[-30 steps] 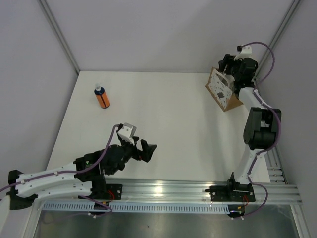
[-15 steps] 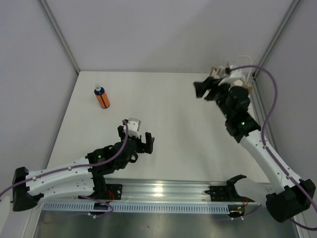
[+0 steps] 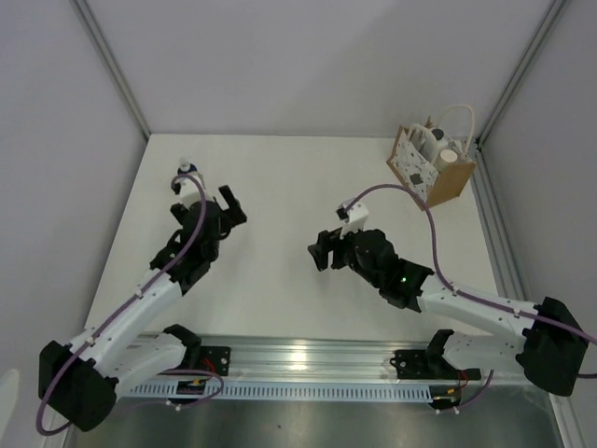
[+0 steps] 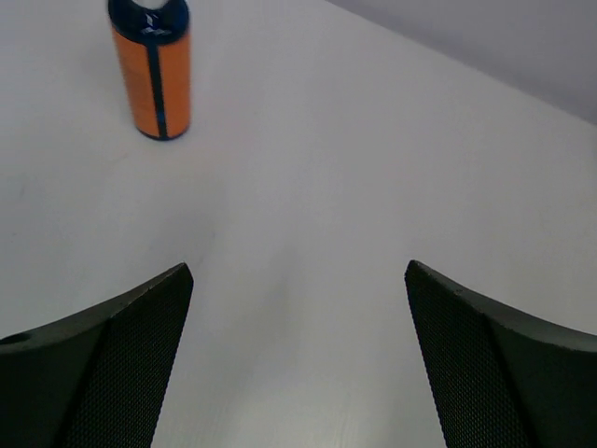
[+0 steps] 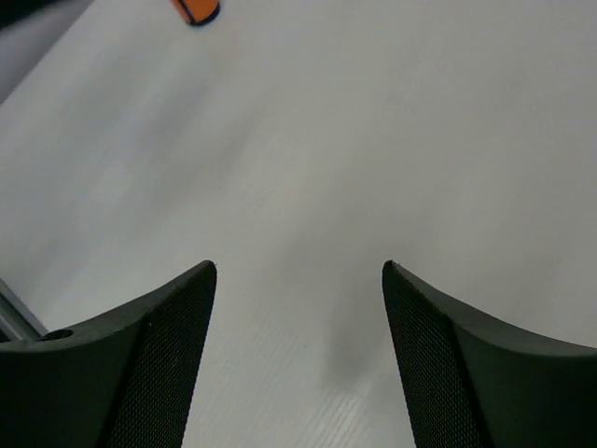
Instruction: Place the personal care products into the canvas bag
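Observation:
The canvas bag (image 3: 444, 177) stands upright at the far right corner, its white dotted panel facing left. A cream bottle with a white cap (image 3: 450, 154) shows inside its open top. The orange bottle (image 4: 154, 70) stands upright at the far left; from above only its cap (image 3: 185, 168) shows behind my left wrist. A sliver of it shows in the right wrist view (image 5: 196, 9). My left gripper (image 3: 205, 203) (image 4: 298, 269) is open and empty, just short of the orange bottle. My right gripper (image 3: 327, 250) (image 5: 298, 266) is open and empty over mid-table.
White walls with metal corner posts (image 3: 112, 65) close in the table on three sides. The aluminium rail (image 3: 308, 359) with the arm bases runs along the near edge. The bag's white handles (image 3: 459, 117) loop above its mouth.
My right gripper has left the bag and swung to mid-table, empty. My left gripper has moved from the near side to the far left, up to the orange bottle.

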Available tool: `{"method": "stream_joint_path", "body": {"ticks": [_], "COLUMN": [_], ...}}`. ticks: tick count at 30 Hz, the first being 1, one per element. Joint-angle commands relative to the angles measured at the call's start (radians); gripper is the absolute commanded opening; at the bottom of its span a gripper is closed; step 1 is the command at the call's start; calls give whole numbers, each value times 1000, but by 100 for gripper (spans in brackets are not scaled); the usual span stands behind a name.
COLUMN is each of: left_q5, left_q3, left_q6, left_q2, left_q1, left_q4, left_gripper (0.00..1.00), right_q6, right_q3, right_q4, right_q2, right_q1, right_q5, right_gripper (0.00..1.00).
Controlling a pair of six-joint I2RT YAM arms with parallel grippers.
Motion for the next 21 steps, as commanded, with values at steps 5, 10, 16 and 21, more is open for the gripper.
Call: {"method": "stream_joint_path", "body": {"ticks": [5,10,16,21], "left_q5": [76,257,288,253], "left_q3": [128,136,274,318], "left_q6": [24,133,230,302], "left_q2": [195,342,513,603], "left_q1": [319,458,500,523], "left_q4": [70,273,252,279], "left_gripper": [99,99,99,99], "right_q6": [-77,-85,-76,-63], "right_q3": [66,21,36,44], "right_q4": [15,53,41,25], "right_q2": [95,38,49,50], "right_q1": [81,76,81,82], "right_q5": [57,104,62,51], "right_gripper": [77,78,78,78]}}
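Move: Ahead and to the left of the left hand stands the orange pump bottle, roughly 22 cm farther out and 15 cm to the left, its middle some 11 cm lower than the open fingers. No other thing stands near it or on the way. From the right hand the same bottle lies about 28 cm ahead and 37 cm to the left, around 11 cm below. Sweeping left and forward towards the orange bottle, the left hand then carries on mostly forward while sinking about 5 cm, some 13 cm out and 12 cm left in all. Its wrist swings about 10 degrees counter-clockwise and tips down as much, fingers staying wide open, short of the bottle. The empty right hand dips about 4 cm and comes partly back up. ##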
